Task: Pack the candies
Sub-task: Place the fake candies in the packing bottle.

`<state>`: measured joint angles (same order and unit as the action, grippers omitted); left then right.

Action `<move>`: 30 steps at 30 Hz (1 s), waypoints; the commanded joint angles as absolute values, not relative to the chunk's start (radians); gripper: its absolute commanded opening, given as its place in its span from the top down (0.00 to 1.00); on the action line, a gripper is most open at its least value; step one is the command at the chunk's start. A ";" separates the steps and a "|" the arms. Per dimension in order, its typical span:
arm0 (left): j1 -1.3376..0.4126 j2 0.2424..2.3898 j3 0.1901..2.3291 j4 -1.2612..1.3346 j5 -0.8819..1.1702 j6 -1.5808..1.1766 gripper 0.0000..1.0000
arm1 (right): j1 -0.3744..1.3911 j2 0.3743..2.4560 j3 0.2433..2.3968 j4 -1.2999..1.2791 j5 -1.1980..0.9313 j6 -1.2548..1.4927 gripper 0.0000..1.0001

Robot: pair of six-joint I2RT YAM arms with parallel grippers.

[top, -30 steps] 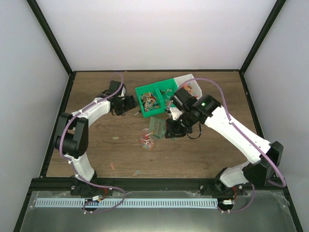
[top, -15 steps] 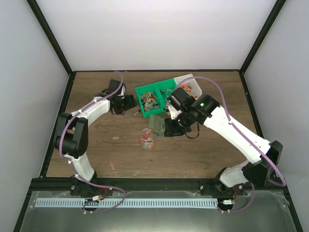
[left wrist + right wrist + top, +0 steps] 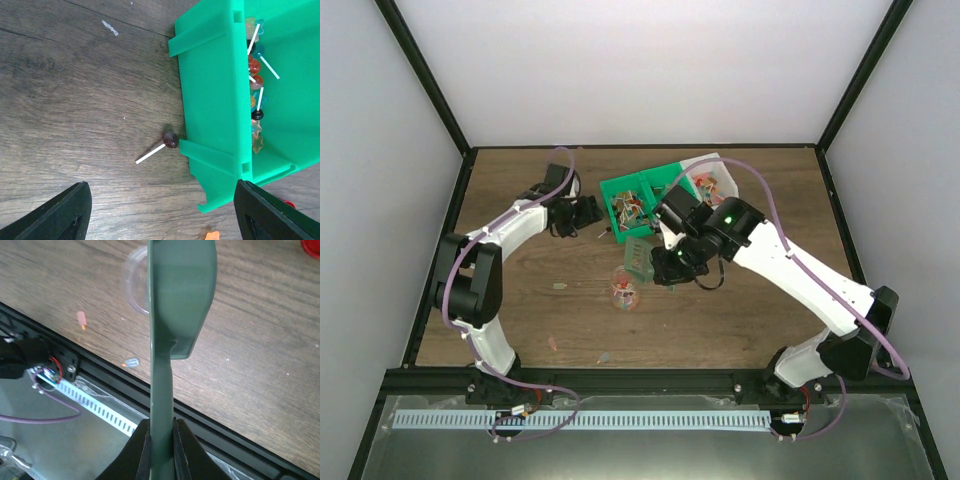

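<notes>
Candies point(image 3: 631, 205) in mixed colours fill a green bin point(image 3: 655, 183) at mid-table; in the left wrist view the candies point(image 3: 255, 75) are stick sweets against the bin's wall point(image 3: 215, 90). A dark lollipop point(image 3: 170, 140) lies on the wood against the bin. My left gripper point(image 3: 590, 213) stands open beside the bin's left side, and its jaws point(image 3: 162, 220) hold nothing. My right gripper point(image 3: 666, 264) is shut on the handle of a green scoop point(image 3: 638, 256). The scoop point(image 3: 180, 300) hangs over a clear jar point(image 3: 134, 287), which holds a few sweets point(image 3: 625, 290).
A white container point(image 3: 717, 176) with more sweets stands at the bin's right end. Loose sweets lie on the wood near the front point(image 3: 81, 319), point(image 3: 131, 361), point(image 3: 552, 342). A red round thing point(image 3: 312, 247) shows at the right wrist view's top corner. The table's black front rail point(image 3: 620, 378) is close.
My right arm has swung left with the scoop, bringing it closer over the jar. The left arm has stayed put, still open.
</notes>
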<state>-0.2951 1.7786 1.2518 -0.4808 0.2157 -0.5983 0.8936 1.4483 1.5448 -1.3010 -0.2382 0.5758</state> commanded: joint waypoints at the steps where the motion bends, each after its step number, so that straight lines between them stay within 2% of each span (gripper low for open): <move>1: -0.290 1.743 1.240 -0.479 0.211 -0.599 0.20 | 0.894 1.462 1.677 -1.295 -0.217 0.601 0.99; 7: -0.290 1.768 1.306 -0.500 0.189 -0.619 0.20 | 0.775 1.496 1.764 -1.189 -0.310 0.610 0.99; 15: -0.289 1.845 1.503 -0.565 0.223 -0.626 0.20 | 0.560 1.499 1.623 -0.861 -0.597 0.743 0.99; 17: -0.279 1.839 1.484 -0.529 0.292 -0.637 0.15 | 0.534 1.497 1.580 -0.802 -0.647 0.754 0.99; 18: -0.271 1.836 1.467 -0.504 0.338 -0.644 0.05 | 0.525 1.497 1.567 -0.783 -0.669 0.753 0.99; 20: -0.250 1.816 1.418 -0.418 0.445 -0.658 0.00 | 0.508 1.495 1.543 -0.770 -0.689 0.739 0.99; 23: -0.200 1.766 1.312 -0.241 0.600 -0.719 0.00 | 0.486 1.480 1.508 -0.764 -0.710 0.709 0.99; 27: -0.145 1.698 1.138 0.164 0.828 -0.874 0.00 | 0.438 1.449 1.439 -0.726 -0.784 0.688 0.99; 30: -0.153 1.681 1.116 0.319 0.915 -0.938 0.00 | 0.424 1.440 1.402 -0.683 -0.854 0.679 0.99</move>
<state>-0.1436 1.7443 1.1351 -0.0551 0.6846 -0.8089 0.4473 1.4796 1.4300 -0.7643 -0.7334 0.7109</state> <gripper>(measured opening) 0.998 0.102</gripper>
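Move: The green box's left compartment, where the spatula goes next, lies from the right hand some 27 cm ahead, 7 cm left and 20 cm lower; its middle compartment about 33 cm ahead and 3 cm right. The bottle stands roughly 5 cm ahead and 9 cm left, the red lid about 15 cm ahead and 5 cm right. From the left hand the left compartment is around 11 cm right, 2 cm ahead and 7 cm down, with the loose lollipop 3 cm back and 5 cm right. Keep the slotted spatula pinched in the right gripper and carry it away from the bottle, up about 7 cm and forward some 13 cm towards the green box, then ease down slightly, swinging the fingers about 30 degrees from downward towards the left. Lift the empty left gripper some 6 cm and forward, draw it back a little, open it fully and tilt its fingers to the right, towards the box. ##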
